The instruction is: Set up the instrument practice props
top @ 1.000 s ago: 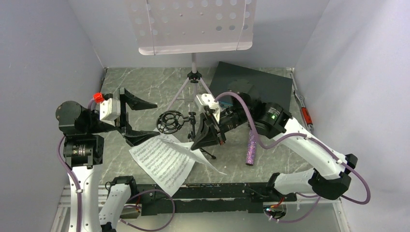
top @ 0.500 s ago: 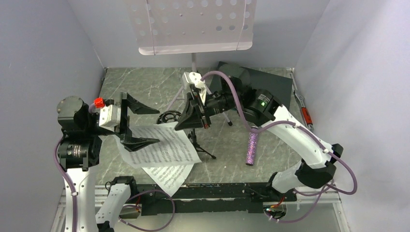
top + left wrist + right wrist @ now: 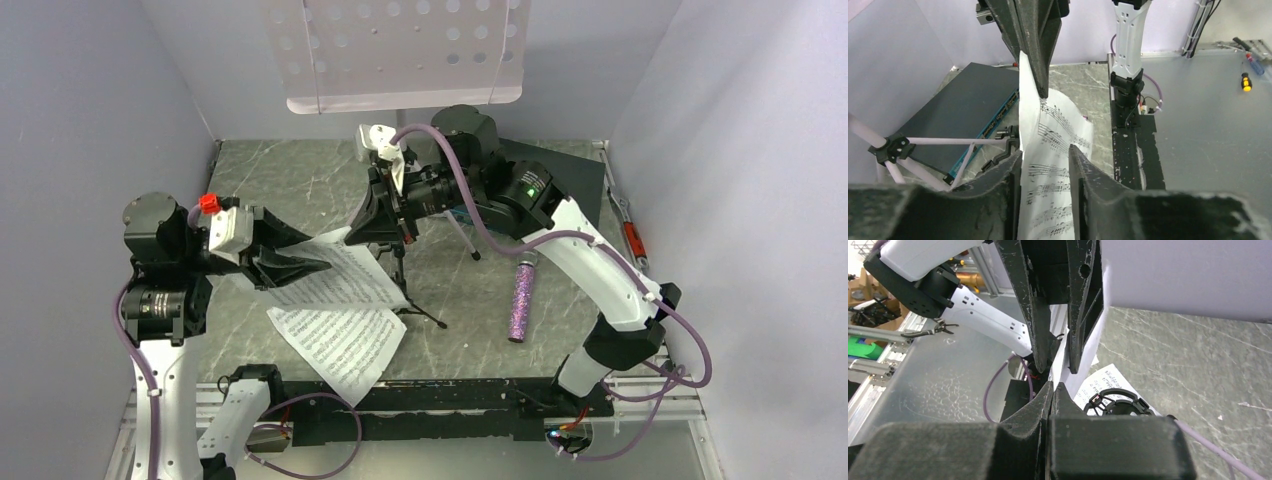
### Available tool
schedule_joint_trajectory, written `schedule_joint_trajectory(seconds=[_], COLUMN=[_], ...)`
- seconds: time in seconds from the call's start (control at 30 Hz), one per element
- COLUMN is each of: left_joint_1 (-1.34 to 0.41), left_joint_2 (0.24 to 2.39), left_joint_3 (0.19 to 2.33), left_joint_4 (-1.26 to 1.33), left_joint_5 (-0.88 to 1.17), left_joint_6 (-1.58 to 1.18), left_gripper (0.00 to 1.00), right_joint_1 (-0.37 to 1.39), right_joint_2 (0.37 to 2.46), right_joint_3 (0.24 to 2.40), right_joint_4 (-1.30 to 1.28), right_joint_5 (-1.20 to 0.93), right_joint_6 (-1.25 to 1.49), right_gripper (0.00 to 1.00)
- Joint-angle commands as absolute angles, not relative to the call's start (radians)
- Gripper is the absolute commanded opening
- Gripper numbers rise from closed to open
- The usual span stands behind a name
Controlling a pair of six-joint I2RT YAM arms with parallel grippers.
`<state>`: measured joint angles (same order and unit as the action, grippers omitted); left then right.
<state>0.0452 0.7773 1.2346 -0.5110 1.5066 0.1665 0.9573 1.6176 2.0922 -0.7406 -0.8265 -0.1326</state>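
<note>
My right gripper (image 3: 354, 239) is shut on the upper edge of one white sheet-music page (image 3: 350, 278) and holds it up off the table. My left gripper (image 3: 312, 262) stands open with that page's left side between its jaws (image 3: 1044, 150); the paper lies against one finger. A second page (image 3: 340, 345) lies flat below. The small black tripod stand (image 3: 418, 308) is partly behind the raised page, and its ring mount (image 3: 1115, 402) shows in the right wrist view. The glittery purple microphone (image 3: 521, 300) lies on the table to the right. At the back stands the lilac perforated music stand (image 3: 400, 50).
A flat dark box (image 3: 565, 175) lies at the back right, behind the right arm. The music stand's pale tripod legs (image 3: 923, 142) spread over the back of the table. A red-handled screwdriver (image 3: 630, 238) lies by the right wall. A black rail (image 3: 450, 395) runs along the front.
My right gripper has carried the page up and toward the back left. My left gripper has hardly moved but has narrowed its jaws around the page's side.
</note>
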Motion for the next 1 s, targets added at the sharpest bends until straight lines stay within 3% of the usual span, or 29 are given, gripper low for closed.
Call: schedule_joint_trajectory(seconds=[0.0, 0.1, 0.2, 0.23, 0.33, 0.4, 0.43, 0.77, 0.97], left_joint_1=[0.042, 0.041, 0.042, 0.041, 0.043, 0.043, 0.042, 0.042, 0.041], left_joint_2=[0.787, 0.785, 0.784, 0.786, 0.785, 0.781, 0.780, 0.762, 0.773], left_joint_3=[1.262, 1.265, 1.263, 1.258, 1.236, 1.215, 1.211, 1.182, 1.159], left_joint_4=[-0.529, -0.535, -0.504, -0.474, -0.318, -0.197, -0.155, 0.329, 0.572], left_joint_5=[1.498, 1.482, 1.453, 1.445, 1.370, 1.272, 1.233, 0.826, 0.686], left_joint_6=[0.201, 0.211, 0.187, 0.165, 0.022, -0.102, -0.132, -0.575, -0.767], left_gripper=[0.28, 0.07, 0.03, 0.03, 0.03, 0.03, 0.03, 0.03, 0.03], right_joint_1=[0.960, 0.961, 0.960, 0.959, 0.960, 0.959, 0.957, 0.919, 0.910], right_joint_2=[1.618, 1.615, 1.609, 1.602, 1.553, 1.496, 1.466, 1.137, 1.075], right_joint_3=[2.152, 2.145, 2.130, 2.121, 2.040, 1.952, 1.907, 1.377, 1.219], right_joint_4=[-0.755, -0.736, -0.706, -0.692, -0.609, -0.524, -0.478, 0.033, 0.272], right_joint_5=[-0.776, -0.754, -0.721, -0.696, -0.628, -0.572, -0.545, -0.222, -0.242], right_joint_6=[-0.160, -0.153, -0.137, -0.129, -0.107, -0.071, -0.049, 0.267, 0.371], right_gripper=[0.00, 0.00, 0.02, 0.11, 0.73, 0.91, 0.95, 1.00, 0.99])
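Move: The music sheet, still held by its upper edge in the right fingers, runs between the open left fingers; its middle lies about 1 cm right, 2 cm back and 10 cm below the left hand, and some 4 cm left, 3 cm back and 13 cm below the right. From the left hand, the music stand's lower lip is about 23 cm ahead, 11 cm right and level; the other sheet lies 2 cm back, 3 cm left, 41 cm down. The sheet's upper edge is pinched by the closing left fingers before the right fingers open wide and let go. The left hand then carries it about 12 cm up and 7 cm forward, a little left, swinging some 30 degrees counter-clockwise with fingertips tilting up. The right hand goes forward, then draws off right about 7 cm, turning clockwise, its fingertips tipping up. ##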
